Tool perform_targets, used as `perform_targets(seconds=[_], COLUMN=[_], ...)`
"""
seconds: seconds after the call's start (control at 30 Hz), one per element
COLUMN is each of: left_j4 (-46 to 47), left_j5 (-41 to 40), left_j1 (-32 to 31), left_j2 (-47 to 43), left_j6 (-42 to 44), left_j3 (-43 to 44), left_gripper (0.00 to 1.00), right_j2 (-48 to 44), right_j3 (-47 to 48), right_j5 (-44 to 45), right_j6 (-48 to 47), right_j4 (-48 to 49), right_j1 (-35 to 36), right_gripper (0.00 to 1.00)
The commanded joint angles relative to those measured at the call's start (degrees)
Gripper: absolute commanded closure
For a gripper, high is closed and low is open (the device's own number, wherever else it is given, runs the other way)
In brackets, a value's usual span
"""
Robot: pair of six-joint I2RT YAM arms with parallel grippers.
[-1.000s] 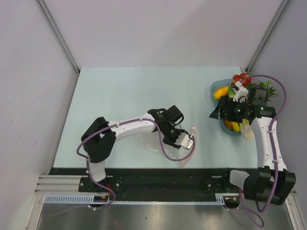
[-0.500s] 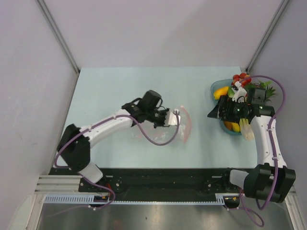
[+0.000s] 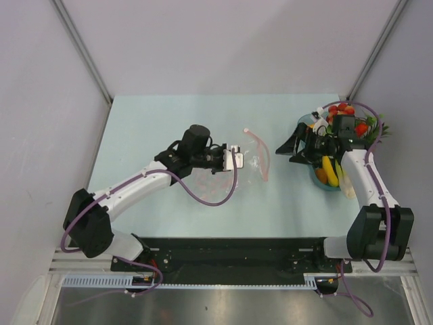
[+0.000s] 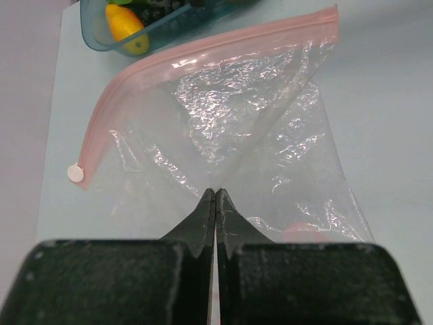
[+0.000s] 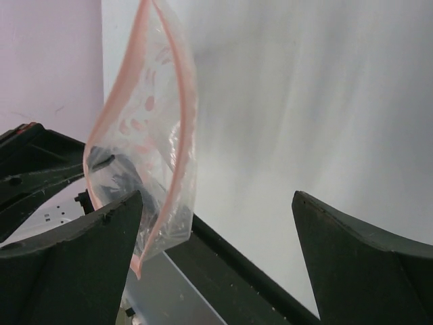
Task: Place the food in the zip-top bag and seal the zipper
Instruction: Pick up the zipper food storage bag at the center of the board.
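Observation:
The clear zip-top bag (image 3: 254,157) hangs mid-table, lifted at one side by my left gripper (image 3: 235,160), which is shut on its crinkly plastic (image 4: 237,122). Both fingertips (image 4: 206,203) pinch the film together. The pink-red zipper (image 3: 262,152) curves along the bag's far edge, toward the bowl, with a white end tab (image 4: 75,173). My right gripper (image 3: 292,150) stands open and holds nothing, just right of the bag, facing its mouth (image 5: 145,135). The food, with strawberries (image 3: 345,108), a banana (image 3: 329,169) and a yellow fruit (image 4: 125,26), lies in the bowl.
The teal bowl (image 3: 323,184) sits at the table's right side under my right arm. Grey walls close in the table at the back and both sides. A black rail (image 3: 223,254) runs along the near edge.
My left gripper has shut on the bag and carried it up and back. My right gripper has swung left from above the bowl's edge to face the bag.

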Motion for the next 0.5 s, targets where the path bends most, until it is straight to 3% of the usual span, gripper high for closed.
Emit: perform_targets(seconds=[0.0,0.23,0.3,0.4,0.43,0.47], left_j4=[3.4,3.8,4.0,3.6,2.8,2.3], left_j5=[1.6,2.2,2.3,1.7,1.4,0.4], left_j1=[-0.1,-0.2,-0.3,-0.6,-0.6,-0.7], left_j2=[-2.3,-2.3,-2.5,-2.9,-2.9,-2.8], left_j6=[-0.2,0.9,1.3,2.0,1.7,0.6], left_j3=[-0.7,-0.3,-0.8,-1.5,-1.5,-0.9], left_gripper=[1.00,1.00,1.00,1.00,1.00,1.00], right_j2=[2.5,7.8,8.7,9.9,9.8,9.6], right_j3=[3.9,4.7,5.2,6.1,6.8,7.2], right_j5=[-0.5,-0.7,-0.5,-1.4,-1.6,-1.3], right_j6=[0.9,1.0,1.0,1.9,1.9,1.9], right_j4=[4.6,8.3,9.1,10.2,10.3,10.1], right_j1=[3.5,8.2,9.1,9.7,9.9,10.0], right_gripper=[0.04,0.16,0.27,0.56,0.83,0.94])
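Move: The middle of the zipper bag's pink zip strip hangs about 6 cm to the right gripper's left, 2 cm ahead and 3 cm below. The left gripper, holding the bag film, is about 12 cm to the right gripper's left, level with it in reach and height. The food basket stands some 19 cm to its right, 6 cm farther out and 15 cm lower. From the left gripper the strip lies roughly 6 cm right, 2 cm ahead and 3 cm below. Swing the wide-open right gripper about 5 cm left towards the left gripper, with a little forward reach, sinking some 2 cm after a slight early rise and turning about 10 degrees counter-clockwise. Close its fingers over the middle stretch of the zip strip and pinch it, while the left gripper stays put and keeps its shut hold on the bag. ##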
